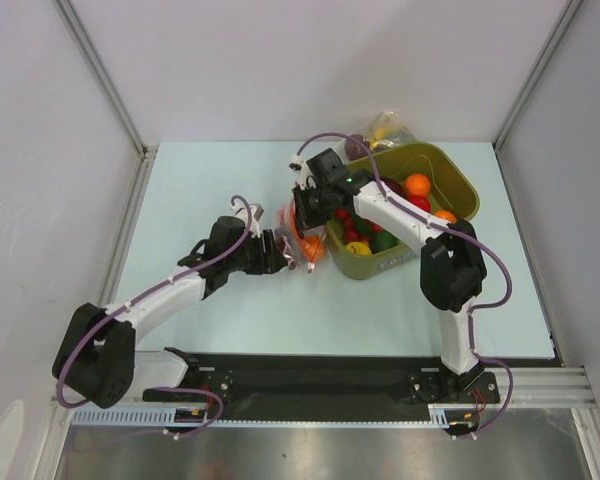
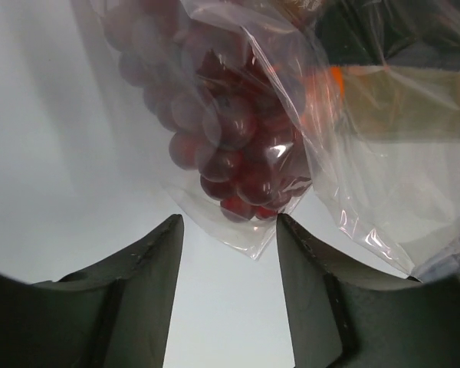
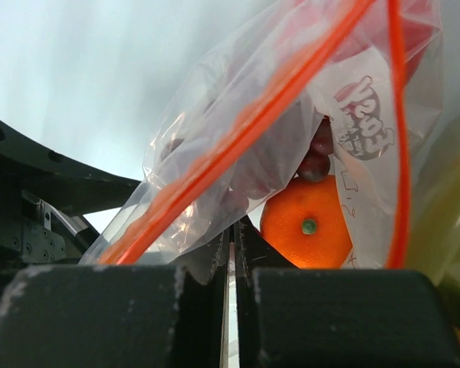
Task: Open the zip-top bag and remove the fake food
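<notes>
The zip-top bag [image 1: 307, 240] hangs just above the table, clear and crinkly, with a red-orange zip strip [image 3: 253, 123]. My right gripper [image 1: 305, 212] [image 3: 234, 230] holds it from above, shut on a flap of plastic beside the strip. Inside the bag [image 3: 215, 153] sits fake food: an orange fruit [image 3: 307, 222] and a dark red grape bunch [image 2: 238, 161]. My left gripper [image 1: 280, 250] [image 2: 228, 230] is at the bag's left side, open. The lower corner of the bag [image 2: 257, 245] dips between its fingertips without being pinched.
An olive-green bin [image 1: 460, 180] with several loose plastic fruits stands right of the bag, under my right arm. Another clear bag [image 1: 385, 128] with yellow and dark shapes lies behind the bin. Frame posts and white walls ring the table.
</notes>
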Tool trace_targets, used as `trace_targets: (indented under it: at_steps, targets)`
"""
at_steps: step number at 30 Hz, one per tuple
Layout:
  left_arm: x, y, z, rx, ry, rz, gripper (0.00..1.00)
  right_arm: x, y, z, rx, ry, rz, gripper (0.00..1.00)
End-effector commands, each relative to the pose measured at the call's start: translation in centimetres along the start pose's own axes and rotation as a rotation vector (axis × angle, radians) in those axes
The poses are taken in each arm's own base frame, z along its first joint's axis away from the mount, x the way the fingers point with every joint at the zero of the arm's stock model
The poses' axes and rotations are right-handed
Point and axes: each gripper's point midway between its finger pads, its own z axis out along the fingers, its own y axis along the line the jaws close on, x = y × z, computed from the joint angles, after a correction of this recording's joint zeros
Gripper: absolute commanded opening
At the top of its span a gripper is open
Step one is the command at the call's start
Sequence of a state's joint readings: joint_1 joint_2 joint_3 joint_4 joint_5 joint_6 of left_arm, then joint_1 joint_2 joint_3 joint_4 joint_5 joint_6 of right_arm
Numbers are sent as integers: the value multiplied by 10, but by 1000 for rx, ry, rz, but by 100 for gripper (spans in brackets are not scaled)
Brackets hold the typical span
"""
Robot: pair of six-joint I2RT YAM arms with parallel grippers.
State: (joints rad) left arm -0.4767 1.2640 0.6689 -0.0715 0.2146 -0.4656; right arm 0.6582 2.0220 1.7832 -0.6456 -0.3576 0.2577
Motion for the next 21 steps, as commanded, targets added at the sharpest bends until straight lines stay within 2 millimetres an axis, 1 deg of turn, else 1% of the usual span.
trace_targets:
  at_steps: [1,3,5,8,11,12,13,15,16,19,20,21]
  targets:
    - [-4,-14,4,59,-22,-12,56,-19,15,-32,-56,-81,-20,0]
    - [-1,-15,5,63,-12,-12,56,-19,14,-32,-57,-82,-18,0]
    - [5,-21,5,87,6,-12,56,-20,16,-33,-65,-85,-17,0]
    - [12,-28,7,110,39,-3,59,-23,18,-31,-70,-89,-22,0]
    - [14,-33,10,127,54,13,60,-25,20,-34,-68,-96,-22,0]
    - [13,-35,10,132,54,17,58,-26,21,-34,-69,-99,-25,0]
    - [15,-35,12,132,65,19,49,-26,21,-36,-69,-100,-26,0]
    - [15,-38,14,137,71,24,38,-26,21,-36,-68,-101,-25,0]
    - [18,-36,15,130,83,23,28,-26,19,-36,-62,-100,-23,0]
    - [20,-36,15,123,94,29,12,-26,19,-37,-54,-101,-26,0]
    - [20,-33,15,107,98,28,1,-26,18,-37,-48,-104,-26,0]
    - [20,-30,14,89,96,30,0,-26,16,-38,-42,-102,-26,0]
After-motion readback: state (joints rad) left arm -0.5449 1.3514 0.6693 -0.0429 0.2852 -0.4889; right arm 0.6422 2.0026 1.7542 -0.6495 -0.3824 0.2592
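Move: The left hand, half open, has the bag's bottom corner about 3 cm to its right, 2 cm back and 2 cm below. Inside the bag the grapes lie some 2 cm ahead of that hand, 5 cm right and 3 cm below, the orange about 4 cm ahead, 8 cm right and 5 cm below. The green bin's middle is roughly 12 cm ahead and 28 cm right, 5 cm below. From the right hand, the corner lies some 11 cm back, 2 cm left and 6 cm lower. The left hand slides right, then also back and down towards the bag's bottom corner below the grapes, about 4 cm in all, its wrist turning only some 5 degrees clockwise and tipping slightly down. On the last of the way its fingers close from about half open to shut and pinch the clear film at the corner, while the right hand, shut on the bag's mouth side, eases about 1 cm right and then holds still. ##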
